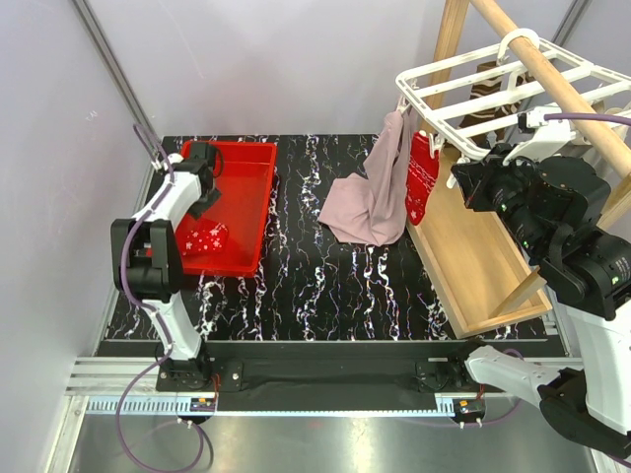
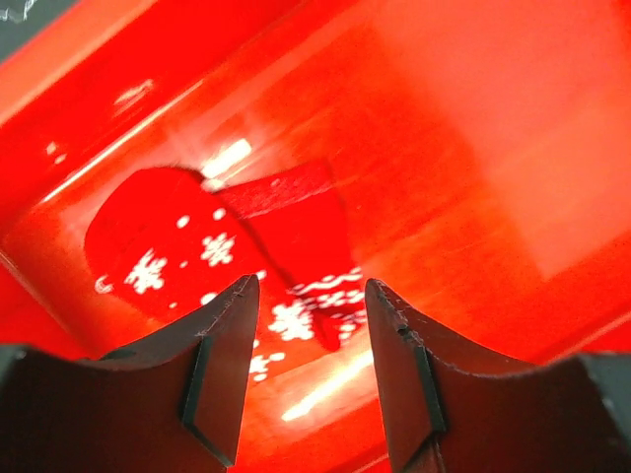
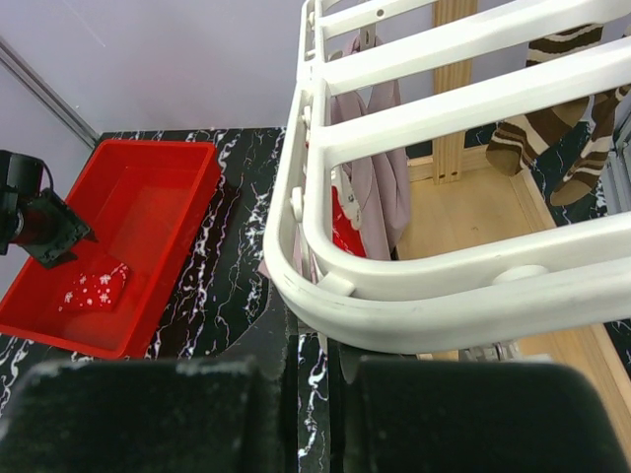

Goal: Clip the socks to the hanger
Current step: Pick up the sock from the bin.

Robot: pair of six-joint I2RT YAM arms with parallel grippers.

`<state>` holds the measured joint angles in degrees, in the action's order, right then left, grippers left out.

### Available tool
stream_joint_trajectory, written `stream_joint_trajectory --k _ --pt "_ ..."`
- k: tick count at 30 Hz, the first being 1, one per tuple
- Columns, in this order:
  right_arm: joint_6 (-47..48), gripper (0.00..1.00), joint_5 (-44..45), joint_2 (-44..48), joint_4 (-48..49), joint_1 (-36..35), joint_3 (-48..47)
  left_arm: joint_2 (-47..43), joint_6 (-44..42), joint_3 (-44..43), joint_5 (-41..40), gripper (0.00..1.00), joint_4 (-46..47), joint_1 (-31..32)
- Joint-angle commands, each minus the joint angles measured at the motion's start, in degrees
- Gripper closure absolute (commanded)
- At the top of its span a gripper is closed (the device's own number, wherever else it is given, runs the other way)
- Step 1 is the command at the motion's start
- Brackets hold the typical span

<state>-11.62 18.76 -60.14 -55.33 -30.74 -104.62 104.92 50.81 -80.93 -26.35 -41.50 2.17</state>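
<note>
A red sock with white snowflakes (image 2: pixel 197 246) lies crumpled in the red tub (image 1: pixel 251 212). My left gripper (image 2: pixel 311 286) hovers just above it, open, with nothing between its fingers; the top view shows this gripper (image 1: pixel 205 192) over that sock (image 1: pixel 205 236). The white grid hanger (image 1: pixel 473 74) hangs on the wooden pole (image 1: pixel 552 79). Clipped to it are a mauve-pink cloth (image 1: pixel 380 192), a red sock (image 1: pixel 422 182) and brown-and-cream striped socks (image 1: pixel 488 99). My right gripper (image 3: pixel 320 340) is shut right under the hanger's near corner rim (image 3: pixel 394 315). The rim hides whether it pinches anything.
The wooden stand's base board (image 1: pixel 473 256) lies slanted along the right of the black marbled table (image 1: pixel 315 276). The mauve cloth's lower end rests on the table beside it. The tub's walls (image 2: pixel 473 148) surround my left gripper.
</note>
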Motion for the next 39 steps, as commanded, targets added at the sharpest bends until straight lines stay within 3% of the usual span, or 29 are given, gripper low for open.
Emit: stream_joint_trajectory --k 1,4,10,19,22,25,28,32,39 --pt "0.46 1.0 -1.72 -0.95 0.31 0.07 -0.06 3.52 2.95 -7.3 -3.62 0.48 -1.64 -0.33" --pt "0.54 1.0 -1.36 -0.59 -0.04 0.07 0.03 9.93 6.13 -13.97 -4.76 0.48 -8.68 -0.42" --pt "0.72 1.0 -0.92 -0.33 -0.74 0.15 -0.23 15.4 8.96 -16.9 -4.85 0.48 -11.85 -0.59" --pt "0.28 1.0 -1.54 -0.24 -0.92 0.15 -0.24 14.26 9.4 -7.06 1.29 0.53 -3.51 -2.09" --pt "0.02 1.0 -1.63 -0.24 -0.92 0.07 -0.23 14.52 8.79 -4.77 3.67 0.59 -0.26 -3.67" --pt "-0.16 1.0 -1.71 -0.24 -1.09 0.15 -0.15 14.96 7.21 -4.15 4.46 0.78 2.72 -3.76" --pt "-0.42 1.0 -1.8 -0.24 -1.1 0.07 0.03 13.73 6.06 -3.8 4.03 1.0 4.05 -3.67" --pt "-0.51 1.0 -1.89 -0.33 -1.01 0.07 0.2 8.21 1.94 -3.71 -0.87 1.0 5.81 -2.44" --pt "-0.86 1.0 -1.98 -1.03 -0.74 0.07 0.47 -9.54 -12.19 -1.53 -12.76 1.0 10.46 7.66"
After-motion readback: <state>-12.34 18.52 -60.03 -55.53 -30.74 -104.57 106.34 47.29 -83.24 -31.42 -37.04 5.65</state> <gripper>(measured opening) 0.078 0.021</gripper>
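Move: The red sock lies crumpled on the floor of the red bin, its middle about 8 cm below the left hand, some 3 cm back and about 1 cm to its left; its cuff end reaches out farther, nearly under the fingers. The bin's left wall is roughly 10 cm to the left of this hand and level with it fore and aft. From the right hand, the sock is some 15 cm ahead, 55 cm left and 46 cm below. The left hand, fingers half open, swings forward about 4 cm, then sinks into the bin some 7 cm below its start while drawing back a little, turning about 10 degrees counter-clockwise and tipping its fingers slightly down, to reach the sock's cuff. Easing forward again by about a centimetre, it shuts its fingers and pinches the cuff, then lifts quickly by roughly 8 cm, drifting about 3 cm to the right as it rises, with the grip kept shut. ##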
